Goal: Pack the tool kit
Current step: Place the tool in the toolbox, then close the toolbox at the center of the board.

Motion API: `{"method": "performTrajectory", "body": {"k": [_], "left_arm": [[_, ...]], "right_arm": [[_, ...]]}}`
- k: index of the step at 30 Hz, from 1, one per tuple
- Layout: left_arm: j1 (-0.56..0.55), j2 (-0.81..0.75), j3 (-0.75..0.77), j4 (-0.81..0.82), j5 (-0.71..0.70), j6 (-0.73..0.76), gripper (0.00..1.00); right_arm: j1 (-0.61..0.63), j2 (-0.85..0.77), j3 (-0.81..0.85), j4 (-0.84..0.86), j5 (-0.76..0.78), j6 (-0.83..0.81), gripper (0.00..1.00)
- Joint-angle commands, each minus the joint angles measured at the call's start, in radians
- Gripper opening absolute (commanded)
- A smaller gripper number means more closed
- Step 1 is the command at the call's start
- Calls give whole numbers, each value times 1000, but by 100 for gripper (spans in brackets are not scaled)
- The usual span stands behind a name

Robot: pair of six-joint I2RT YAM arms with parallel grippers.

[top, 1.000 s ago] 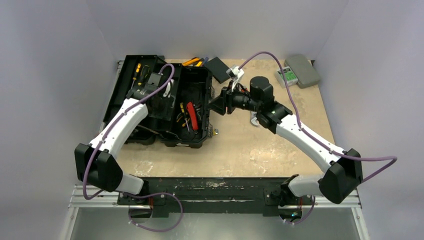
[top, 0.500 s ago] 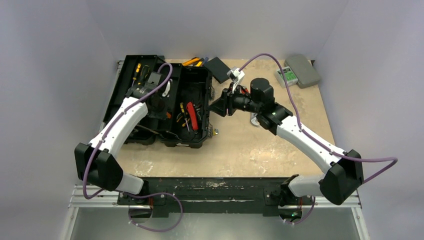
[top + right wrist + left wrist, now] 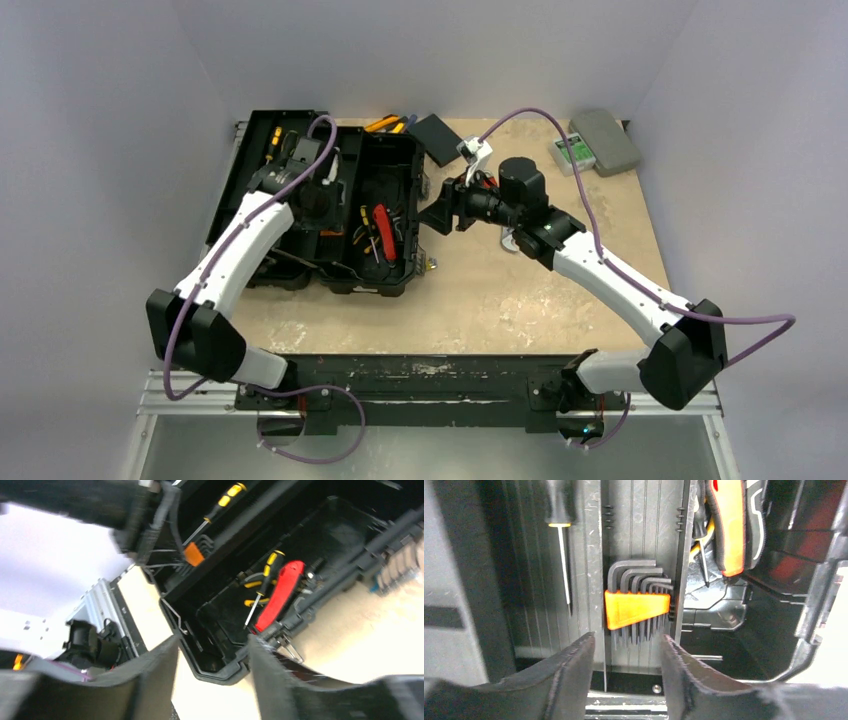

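Observation:
The black toolbox (image 3: 385,215) lies open at the back left, its lid (image 3: 262,150) folded out to the left. My left gripper (image 3: 318,205) (image 3: 628,639) hovers over it, open and empty, just short of an orange hex key set (image 3: 638,609). A yellow-and-black screwdriver (image 3: 560,510) lies left of the set, and a red utility knife lies to the right. My right gripper (image 3: 437,215) (image 3: 212,641) stands open beside the toolbox's right wall, with the box's corner (image 3: 225,672) in view beyond its fingers. A red tool (image 3: 277,597) and screwdrivers (image 3: 265,575) lie in the box.
A small flat black box (image 3: 437,138) sits behind the toolbox's right corner, with orange-and-yellow handles (image 3: 388,123) next to it. A grey case (image 3: 604,140) and a green-labelled device (image 3: 572,152) stand at the back right. A silvery object (image 3: 510,240) lies under my right forearm.
My left wrist has shifted a little toward the back over the toolbox. The right arm has hardly moved.

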Motion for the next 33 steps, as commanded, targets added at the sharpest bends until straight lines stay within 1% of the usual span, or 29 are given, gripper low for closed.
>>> {"method": "performTrajectory", "body": {"k": [1, 3, 6, 7, 8, 9, 10, 13, 16, 18, 21, 25, 29, 33], "left_arm": [[1, -180, 40, 19, -27, -20, 53], [1, -238, 50, 11, -19, -14, 56], [1, -319, 50, -2, -31, -12, 67], [0, -343, 46, -10, -57, -18, 73], [1, -364, 41, -23, -94, -31, 81], [5, -384, 31, -30, -134, -44, 87], [12, -405, 21, -30, -163, -47, 89], [62, -471, -28, 0, -182, -62, 94], [128, -529, -83, 51, -151, -74, 97], [153, -565, -118, 84, -119, -81, 98], [155, -611, -167, 125, -81, -65, 99], [155, -650, -191, 150, -7, -19, 99], [155, -670, -198, 146, 17, 17, 99], [155, -680, -203, 128, 10, 35, 100]], "right_arm": [[-4, -4, 43, -111, 220, 75, 62], [-3, 14, 50, -171, 341, 129, 73], [2, 36, 20, -164, 421, 207, 87], [9, 50, 20, -167, 447, 218, 91], [22, 68, 31, -178, 480, 220, 93], [48, 88, 50, -197, 537, 217, 94], [63, 113, 67, -218, 583, 215, 96], [71, 183, 105, -235, 618, 226, 96], [71, 245, 143, -236, 616, 252, 95], [72, 289, 174, -236, 609, 257, 95], [73, 334, 224, -254, 612, 266, 95], [73, 363, 260, -263, 617, 269, 95], [72, 388, 288, -272, 629, 284, 95], [73, 442, 352, -304, 621, 302, 93]]}}
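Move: Nothing is held in either gripper. The adjustable wrench lies about 9 cm ahead of the right hand, 14 cm to its right and some 26 cm below; the red knife in the box is 11 cm to this hand's left, 3 cm ahead, 22 cm down. The already released orange hex key set lies 3 cm ahead of the left hand, 2 cm right, 3 cm below; the tray screwdriver is 7 cm ahead, 3 cm left, similarly low. From that hand, the wrench is 8 cm ahead, 40 cm right, 16 cm down. Lift the left gripper clear of the hex key set, up about 12 cm, drawing it back and then left, spreading its fingers wide and tilting them up towards forward. Meanwhile bring the right gripper down some 12 cm and forward 9 cm beside the box's right rim, nearing the wrench; open it wide and turn it clockwise about 35 degrees, tipping the fingers down. ##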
